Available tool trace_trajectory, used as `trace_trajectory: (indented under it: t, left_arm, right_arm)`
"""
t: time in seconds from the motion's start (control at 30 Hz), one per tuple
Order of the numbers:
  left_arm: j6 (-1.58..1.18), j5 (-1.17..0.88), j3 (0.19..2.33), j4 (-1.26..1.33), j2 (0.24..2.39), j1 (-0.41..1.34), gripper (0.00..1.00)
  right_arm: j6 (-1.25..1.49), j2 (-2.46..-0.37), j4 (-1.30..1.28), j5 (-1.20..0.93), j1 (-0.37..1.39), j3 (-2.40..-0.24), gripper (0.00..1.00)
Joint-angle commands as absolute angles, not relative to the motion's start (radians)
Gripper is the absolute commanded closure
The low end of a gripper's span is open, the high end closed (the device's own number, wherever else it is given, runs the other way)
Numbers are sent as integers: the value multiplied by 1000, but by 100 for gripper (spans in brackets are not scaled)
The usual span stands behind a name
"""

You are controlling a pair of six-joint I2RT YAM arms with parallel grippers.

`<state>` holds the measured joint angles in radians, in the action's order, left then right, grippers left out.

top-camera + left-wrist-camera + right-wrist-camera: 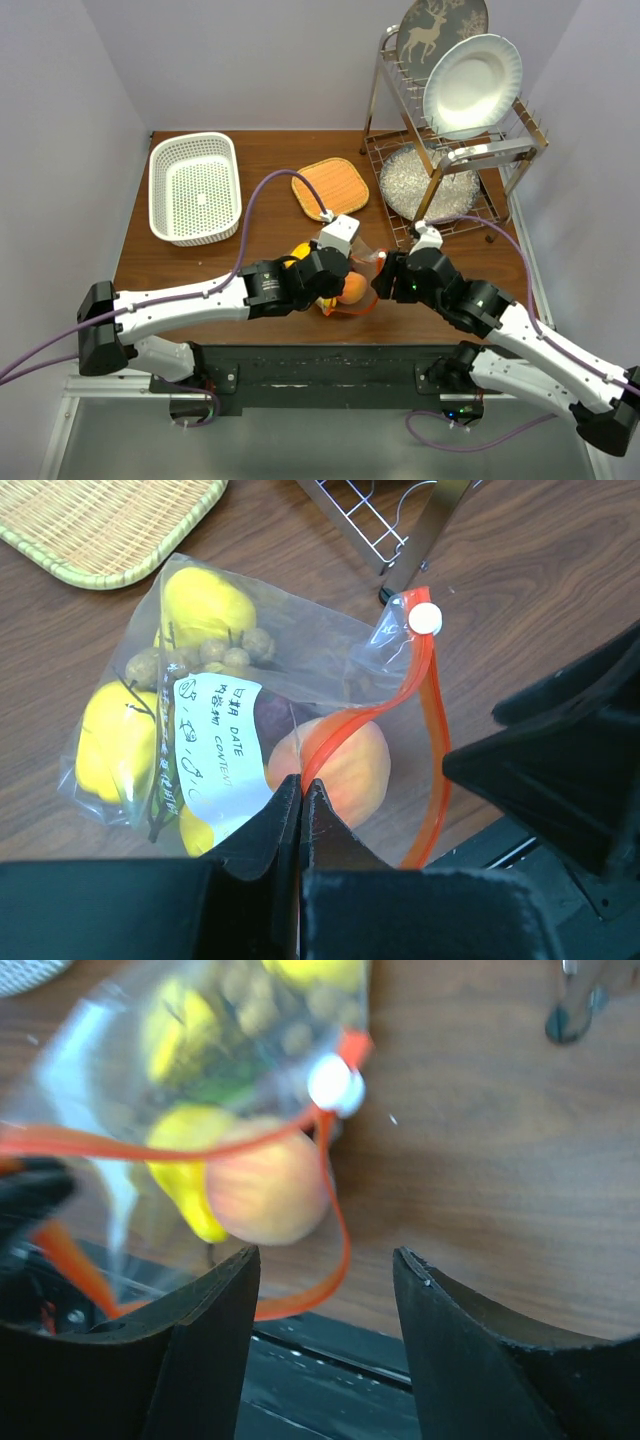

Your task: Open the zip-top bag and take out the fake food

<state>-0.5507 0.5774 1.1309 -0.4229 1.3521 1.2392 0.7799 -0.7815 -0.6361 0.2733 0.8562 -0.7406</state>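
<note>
The zip-top bag (300,670) is clear plastic with an orange-red zipper strip (432,730) and a white slider. It lies near the table's front edge, between my two grippers (352,285). Its mouth gapes open. Inside is the fake food: yellow fruits (205,605), a brown grape-like cluster (215,655), an orange peach (345,770). My left gripper (301,785) is shut on one lip of the bag's mouth. My right gripper (325,1260) is open and empty, just to the right of the other zipper lip (335,1240) and the peach (265,1190).
A white perforated basket (195,187) stands at the back left. A square woven orange mat (330,186) lies behind the bag. A metal dish rack (450,150) with plates and a textured glass dish (425,180) fills the back right.
</note>
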Motion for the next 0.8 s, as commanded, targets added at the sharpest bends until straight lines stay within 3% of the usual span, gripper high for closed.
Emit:
trace_trajectory:
  t: [0.0, 0.33, 0.37, 0.43, 0.63, 0.77]
  left_arm:
    - [-574, 577, 1186, -368, 1364, 1236, 100]
    - [-574, 565, 1218, -399, 1361, 1236, 100]
    - [-574, 563, 1223, -411, 1359, 1236, 100]
    - [-571, 566, 1238, -426, 1341, 1236, 100]
    - [-589, 500, 1249, -502, 1267, 1189, 100]
    - [-626, 456, 1204, -540, 1192, 1151, 100]
  right_arm:
    - [842, -758, -551, 241, 854, -652, 42]
    - [882, -848, -328, 284, 854, -563, 63]
    - [874, -860, -331, 299, 854, -577, 80]
    - [853, -876, -395, 355, 854, -662, 98]
    - [687, -934, -584, 451, 854, -1001, 100]
    - [609, -1052, -624, 393, 854, -1179, 100]
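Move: The near right stretch of the zip-top bag's orange rim hangs about 5 cm below the open right hand and roughly 2 cm to its left, with no real reach forward. The white slider sits some 5 cm ahead, 2 cm left and 3 cm below this hand; the fake peach inside is about 6 cm left, 2 cm back and 9 cm below. From the left hand, shut on the rim's other side, that near stretch lies about 6 cm right, 4 cm back and 7 cm below. The right hand sinks about 5 cm onto the near side of the bag's orange rim, its open fingers shutting and pinching the strip near the bottom, then turns sharply upward some 14 cm and about 4 cm forward, the wrist tipping the fingers up by roughly 15 degrees on the way. The left hand keeps its pinch on the opposite strip, first almost still, then rising nearly 4 cm late on and easing slightly left as the right hand climbs. ##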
